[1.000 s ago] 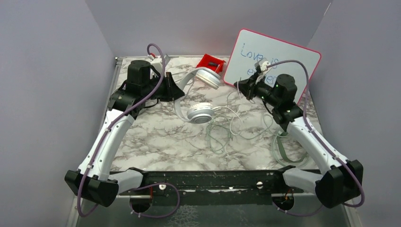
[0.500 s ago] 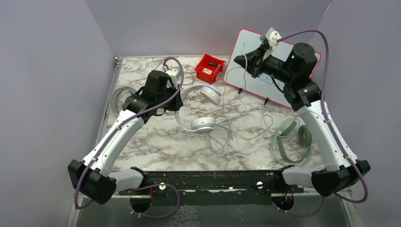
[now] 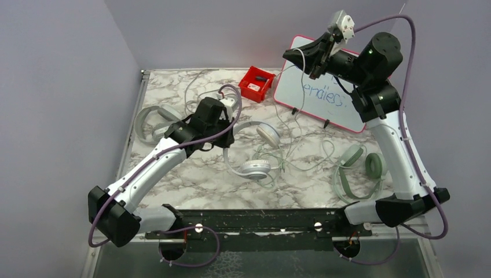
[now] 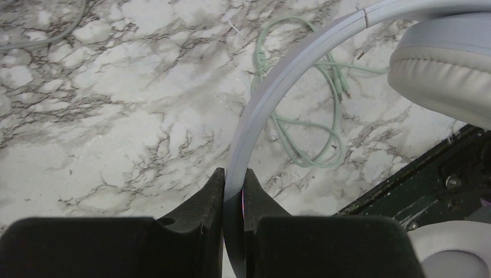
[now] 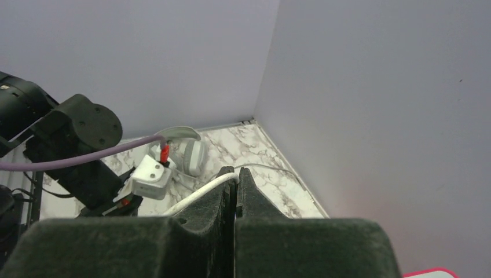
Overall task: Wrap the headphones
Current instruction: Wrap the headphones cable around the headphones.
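The white headphones [image 3: 255,168] are held above mid-table, with one cup flat and the other [image 3: 267,134] up on edge. My left gripper [image 3: 226,143] is shut on their white headband [image 4: 272,87], which runs up between the jaws [image 4: 233,174] towards a padded cup [image 4: 446,69]. High above the table's back edge, my right gripper [image 3: 288,55] is shut on their thin white cable [image 5: 197,194]. That cable [image 3: 301,63] hangs slack from it down to the table. A mint pair [image 3: 351,169] lies at the right and a grey-green pair [image 3: 151,120] at the left.
A red box [image 3: 256,84] stands at the back, with a whiteboard [image 3: 330,98] propped beside it. Loose mint cable loops [image 4: 307,119] are spread over the marble between the pairs. The black base rail [image 3: 260,220] runs along the near edge. Purple walls close in three sides.
My left gripper has moved the white headphones nearer and to the right. My right gripper has risen up and back with the white cable, uncovering the lower part of the whiteboard and the mint pair.
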`<act>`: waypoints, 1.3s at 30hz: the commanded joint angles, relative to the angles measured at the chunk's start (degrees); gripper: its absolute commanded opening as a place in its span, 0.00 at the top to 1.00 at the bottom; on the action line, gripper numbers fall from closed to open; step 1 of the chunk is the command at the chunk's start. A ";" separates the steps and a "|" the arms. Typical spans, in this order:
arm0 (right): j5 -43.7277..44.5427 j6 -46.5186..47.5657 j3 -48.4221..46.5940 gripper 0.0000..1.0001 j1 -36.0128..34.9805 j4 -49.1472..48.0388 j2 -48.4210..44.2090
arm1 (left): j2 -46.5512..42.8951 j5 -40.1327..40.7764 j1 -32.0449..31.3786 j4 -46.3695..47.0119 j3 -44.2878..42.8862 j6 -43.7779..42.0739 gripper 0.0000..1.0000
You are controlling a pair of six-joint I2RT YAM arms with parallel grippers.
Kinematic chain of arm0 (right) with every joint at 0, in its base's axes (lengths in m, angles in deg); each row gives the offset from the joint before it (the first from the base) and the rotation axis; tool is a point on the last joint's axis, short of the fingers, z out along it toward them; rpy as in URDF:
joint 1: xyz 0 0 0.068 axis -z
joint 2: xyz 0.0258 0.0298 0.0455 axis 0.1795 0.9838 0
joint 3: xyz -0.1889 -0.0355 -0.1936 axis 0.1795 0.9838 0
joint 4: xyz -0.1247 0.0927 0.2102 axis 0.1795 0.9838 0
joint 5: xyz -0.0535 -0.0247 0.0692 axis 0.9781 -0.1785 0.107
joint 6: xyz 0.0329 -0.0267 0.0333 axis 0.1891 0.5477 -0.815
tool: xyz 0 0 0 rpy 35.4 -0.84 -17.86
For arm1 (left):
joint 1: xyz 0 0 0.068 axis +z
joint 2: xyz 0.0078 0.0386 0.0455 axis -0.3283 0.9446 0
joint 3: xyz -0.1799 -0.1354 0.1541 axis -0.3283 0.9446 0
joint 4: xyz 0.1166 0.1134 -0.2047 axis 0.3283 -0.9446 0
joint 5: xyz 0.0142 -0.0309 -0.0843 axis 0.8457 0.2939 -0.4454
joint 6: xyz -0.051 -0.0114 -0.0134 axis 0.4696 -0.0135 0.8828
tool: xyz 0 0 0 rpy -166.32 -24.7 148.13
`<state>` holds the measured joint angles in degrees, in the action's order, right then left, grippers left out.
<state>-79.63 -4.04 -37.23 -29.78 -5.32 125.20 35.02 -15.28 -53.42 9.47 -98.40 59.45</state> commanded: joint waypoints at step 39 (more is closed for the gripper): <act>23.41 -0.32 -15.10 0.99 -6.05 12.86 24.51 | -2.00 5.76 -22.88 12.82 -0.66 2.18 1.00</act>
<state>-59.56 -4.54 -52.51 -36.10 6.51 148.80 37.88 -9.05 -75.65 17.01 -100.41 62.47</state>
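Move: My left hand grips the white headphones by the headband, their middle about 8 cm right, 3 cm back and 4 cm below; the green cable lies some 5 cm ahead, 14 cm right and 20 cm down. From my right hand, which holds the white cable high up, the headphones are roughly 8 cm back, 9 cm left and 36 cm below. The red bin is about 27 cm ahead of it, 9 cm left and 49 cm down, the whiteboard 18 cm ahead, 17 cm right and 40 cm down. I swing the headphones right and back with my left hand, about 12 cm over the green cable, turning some 15 degrees clockwise, dipping slightly and lifting at the end. With my right I keep the white cable pinched and carry it forward, down and somewhat left towards the red bin, about 17 cm, with a brief rise on the way, fingers tipping down and turning clockwise. ##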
